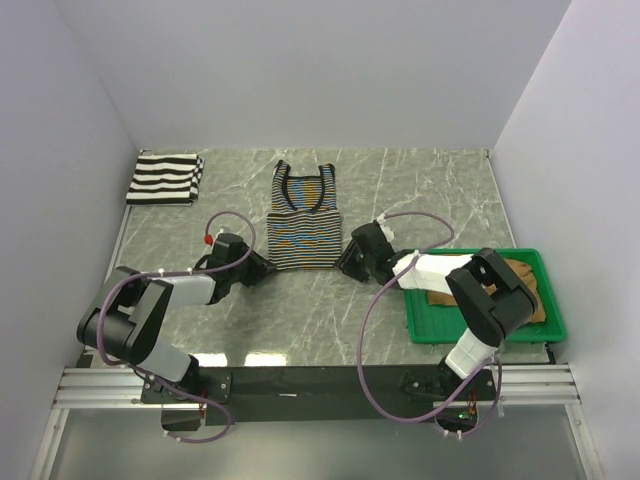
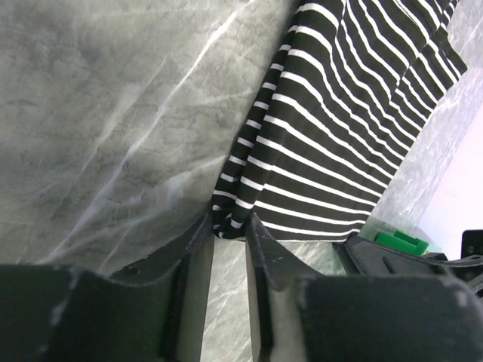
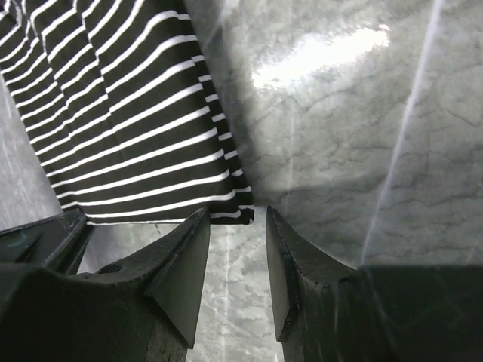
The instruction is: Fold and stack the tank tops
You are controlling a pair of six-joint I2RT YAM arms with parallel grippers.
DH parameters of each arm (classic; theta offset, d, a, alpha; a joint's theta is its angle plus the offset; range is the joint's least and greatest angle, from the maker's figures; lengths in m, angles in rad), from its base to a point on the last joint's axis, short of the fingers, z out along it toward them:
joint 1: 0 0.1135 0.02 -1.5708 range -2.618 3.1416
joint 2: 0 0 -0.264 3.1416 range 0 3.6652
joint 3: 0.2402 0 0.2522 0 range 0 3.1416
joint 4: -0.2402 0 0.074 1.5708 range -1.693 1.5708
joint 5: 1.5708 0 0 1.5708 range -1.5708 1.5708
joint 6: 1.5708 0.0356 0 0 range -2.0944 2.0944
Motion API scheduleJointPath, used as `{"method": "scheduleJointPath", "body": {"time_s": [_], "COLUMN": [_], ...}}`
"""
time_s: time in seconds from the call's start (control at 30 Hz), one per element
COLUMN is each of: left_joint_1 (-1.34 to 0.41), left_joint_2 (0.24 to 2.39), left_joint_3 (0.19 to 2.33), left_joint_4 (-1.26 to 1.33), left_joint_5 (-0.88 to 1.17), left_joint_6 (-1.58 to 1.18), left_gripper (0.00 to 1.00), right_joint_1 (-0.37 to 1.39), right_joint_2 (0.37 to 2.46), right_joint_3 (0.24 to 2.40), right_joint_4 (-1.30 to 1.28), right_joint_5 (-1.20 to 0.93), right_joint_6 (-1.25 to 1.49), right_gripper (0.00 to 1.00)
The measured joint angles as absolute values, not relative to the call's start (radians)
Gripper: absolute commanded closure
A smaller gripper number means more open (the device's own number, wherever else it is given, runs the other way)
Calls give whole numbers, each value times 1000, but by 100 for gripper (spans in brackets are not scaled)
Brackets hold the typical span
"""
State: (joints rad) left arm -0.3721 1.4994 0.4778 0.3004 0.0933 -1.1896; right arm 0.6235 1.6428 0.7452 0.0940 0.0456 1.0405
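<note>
The pinstriped tank top (image 1: 304,218) lies flat at the table's middle, straps pointing away. My left gripper (image 1: 262,268) sits at its near-left hem corner; in the left wrist view the gripper (image 2: 230,220) has its jaws narrowed on that bunched corner of the pinstriped top (image 2: 332,136). My right gripper (image 1: 348,262) is at the near-right corner; the right wrist view shows this gripper (image 3: 237,213) open, the top's corner (image 3: 128,128) lying flat just at its fingertips. The wide-striped tank top (image 1: 165,178) lies folded at the back left. The tan-brown tank top (image 1: 520,290) rests in the tray.
A green plastic tray (image 1: 420,325) stands at the near right, partly under my right arm; its edge (image 2: 400,241) shows in the left wrist view. White walls close the table on three sides. Bare marble lies between the pinstriped top and the arm bases.
</note>
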Motion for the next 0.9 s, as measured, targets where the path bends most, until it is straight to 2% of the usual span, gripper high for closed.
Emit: {"method": "scheduleJointPath", "body": {"time_s": [0.23,0.33,0.37,0.4,0.43,0.53,0.7,0.9], "left_joint_1": [-376,-381,-383,-385,-388,-404,-451,-566], "left_joint_2": [1514,1516,1516,1516,1516,1515,1445,1037], "left_joint_3": [494,500,502,506,511,522,506,373], "left_joint_4": [287,281,278,273,266,251,187,-7], "left_joint_5": [76,69,66,64,62,54,28,-18], "left_joint_6": [-1178,-1163,-1160,-1153,-1144,-1121,-1100,-1119], "left_gripper": [83,90,92,98,99,100,99,99], "right_joint_1": [624,624,624,624,625,633,689,840], "right_joint_2": [1668,1680,1683,1686,1688,1689,1643,1394], "right_joint_3": [745,745,745,745,745,746,723,535], "right_joint_4": [147,168,170,171,170,162,125,55], "right_joint_5": [49,62,67,71,75,92,142,178], "right_joint_6": [1060,1061,1060,1056,1053,1039,1011,1030], "right_gripper": [60,71,80,84,91,100,100,100]}}
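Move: The tank top lies folded between the hands, its near left corner right at the left fingertips, about 1 cm ahead and 1 cm below; its near right corner is just as close to the right fingertips, about 1 cm ahead and 1 cm left. The striped stack is some 24 cm ahead and 27 cm left of the left hand. The green bin's middle is about 35 cm right of the right hand and 7 cm back. Down at the table, the left fingers finish closing on the near left corner of the folded tank top while the right hand noses about 1 cm forward and shuts its half-open fingers on the near right corner. With both corners pinched, the two hands then draw back together towards the robot, speeding up over about 8 cm, the left also rising some 4 cm as it turns about 10 degrees clockwise, the right staying low and turning slightly counter-clockwise. ##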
